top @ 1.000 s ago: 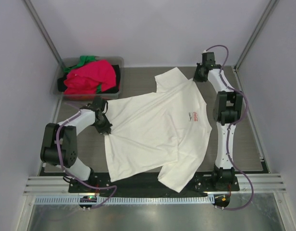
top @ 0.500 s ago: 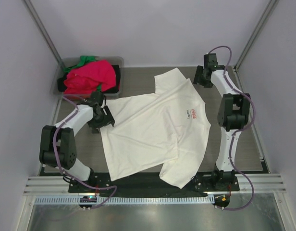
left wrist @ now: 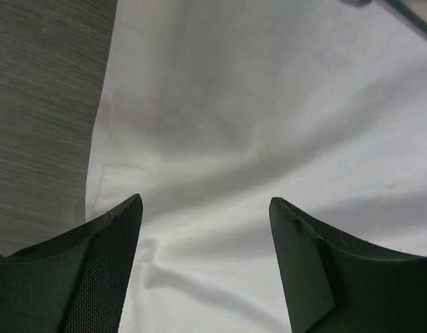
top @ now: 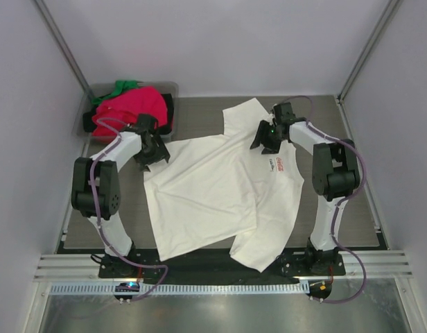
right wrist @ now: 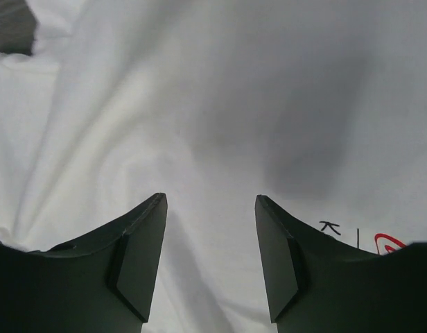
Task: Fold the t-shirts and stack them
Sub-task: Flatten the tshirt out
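Note:
A large cream-white t-shirt [top: 213, 187] lies spread on the table, with a small red print [top: 278, 165] on its chest and one sleeve [top: 242, 114] pointing to the back. My left gripper [top: 157, 149] hovers open over the shirt's left edge. In the left wrist view, wrinkled white cloth [left wrist: 269, 125] lies beneath the gripper [left wrist: 205, 208], with nothing between its fingers. Just left of the print, my right gripper [top: 260, 139] is open over the chest. In the right wrist view the gripper [right wrist: 210, 201] has only cloth beneath it, and the print [right wrist: 383, 243] shows at its right.
A grey bin [top: 173, 89] at the back left holds a bright pink-red tee [top: 127, 111], a green one [top: 120, 87] and a dark one [top: 169, 114]. The grey table [top: 345, 201] shows bare right of the shirt. Walls close in both sides.
Both grippers have opened and let go of the shirt. The right one swung in from the back right corner onto the chest. The left one moved back toward the bin.

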`<state>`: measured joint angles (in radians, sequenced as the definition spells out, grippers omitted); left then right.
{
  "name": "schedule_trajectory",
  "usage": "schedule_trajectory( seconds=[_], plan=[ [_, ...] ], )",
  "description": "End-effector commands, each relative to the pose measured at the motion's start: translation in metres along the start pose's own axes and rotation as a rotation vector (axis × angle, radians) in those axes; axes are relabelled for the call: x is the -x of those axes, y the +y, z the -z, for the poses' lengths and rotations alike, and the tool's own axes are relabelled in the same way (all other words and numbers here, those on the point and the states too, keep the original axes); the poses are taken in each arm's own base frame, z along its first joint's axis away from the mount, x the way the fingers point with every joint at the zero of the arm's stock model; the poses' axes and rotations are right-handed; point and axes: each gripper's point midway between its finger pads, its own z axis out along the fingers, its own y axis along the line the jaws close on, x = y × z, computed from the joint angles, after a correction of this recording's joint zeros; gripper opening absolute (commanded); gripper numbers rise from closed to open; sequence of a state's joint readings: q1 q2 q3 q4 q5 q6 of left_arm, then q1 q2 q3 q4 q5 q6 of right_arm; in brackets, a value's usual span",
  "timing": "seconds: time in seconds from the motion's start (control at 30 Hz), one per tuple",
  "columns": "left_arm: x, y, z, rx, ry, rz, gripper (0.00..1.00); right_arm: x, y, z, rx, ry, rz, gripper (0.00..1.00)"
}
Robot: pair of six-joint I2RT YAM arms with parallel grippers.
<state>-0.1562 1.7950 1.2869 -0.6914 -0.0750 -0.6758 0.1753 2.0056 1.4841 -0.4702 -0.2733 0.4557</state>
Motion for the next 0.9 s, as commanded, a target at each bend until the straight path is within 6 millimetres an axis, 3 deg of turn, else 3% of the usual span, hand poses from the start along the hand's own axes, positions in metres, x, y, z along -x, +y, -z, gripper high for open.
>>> schedule_trajectory(
  seconds=[0.0,0.07,0.17,0.2,0.33,0.37,0.47,0.57,0.6,0.63,0.73,0.77,0.8,0.87],
  plan=[
    [0.011,-0.024,0.001,-0.039,-0.021,-0.020,0.75,-0.008,-0.014,-0.002,0.010,0.000,-0.075,0.60],
    [0.011,-0.031,-0.005,-0.028,-0.016,-0.037,0.75,-0.011,-0.035,0.002,-0.047,-0.012,-0.118,0.59],
    [0.008,-0.047,-0.008,-0.028,-0.010,-0.070,0.74,-0.035,-0.075,0.003,-0.138,0.012,-0.208,0.60],
    [0.002,-0.052,-0.012,-0.023,0.004,-0.086,0.74,-0.047,-0.098,0.008,-0.168,0.019,-0.262,0.60],
    [-0.004,-0.066,-0.007,-0.037,0.000,-0.120,0.73,-0.080,-0.154,0.025,-0.249,0.013,-0.434,0.60],
    [-0.006,-0.064,-0.003,-0.021,0.001,-0.127,0.73,-0.086,-0.159,0.027,-0.251,0.014,-0.453,0.59],
    [-0.008,-0.061,0.022,-0.008,-0.037,-0.156,0.74,-0.093,-0.150,0.028,-0.182,0.026,-0.438,0.60],
    [-0.021,-0.041,0.054,-0.001,-0.068,-0.167,0.75,-0.080,-0.125,0.034,-0.083,0.024,-0.396,0.60],
    [-0.037,-0.024,0.052,0.033,-0.041,-0.173,0.76,-0.072,-0.118,0.039,-0.073,0.013,-0.378,0.60],
    [-0.041,-0.020,0.066,0.011,-0.060,-0.160,0.76,-0.065,-0.107,0.047,-0.073,-0.013,-0.333,0.61],
    [-0.081,-0.006,0.063,-0.003,0.004,-0.143,0.76,-0.051,-0.097,0.066,-0.144,-0.060,-0.280,0.61],
    [-0.087,-0.010,0.067,-0.040,-0.005,-0.136,0.76,-0.047,-0.089,0.076,-0.156,-0.089,-0.265,0.61],
    [-0.110,-0.010,0.062,-0.049,0.037,-0.135,0.76,-0.053,-0.084,0.082,-0.192,-0.082,-0.256,0.62],
    [-0.123,-0.022,0.056,-0.095,0.043,-0.132,0.77,-0.052,-0.086,0.099,-0.253,-0.140,-0.278,0.62]
  ],
)
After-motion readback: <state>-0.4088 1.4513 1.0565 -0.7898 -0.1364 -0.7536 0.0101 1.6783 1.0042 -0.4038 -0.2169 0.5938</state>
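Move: The spread t-shirt's middle lies about 24 cm right and 10 cm back of the left hand, some 2 cm below it; from the right hand it is roughly 14 cm left, 15 cm back and 4 cm down. The red print is 5 cm right and 6 cm back of the right hand, and the far sleeve 13 cm ahead and 5 cm left of it. The bin sits about 18 cm ahead and 10 cm left of the left hand. Sweeping right over the t-shirt with fingers open, both hands smooth the cloth. The right sinks, then goes about 11 cm right and back, fingertips pressing down on the fabric, its wrist turning clockwise, before easing back and a little left. The left slides some 6 cm right and slightly forward, turning a little clockwise, then rises and draws back about 12 cm along the left edge. ##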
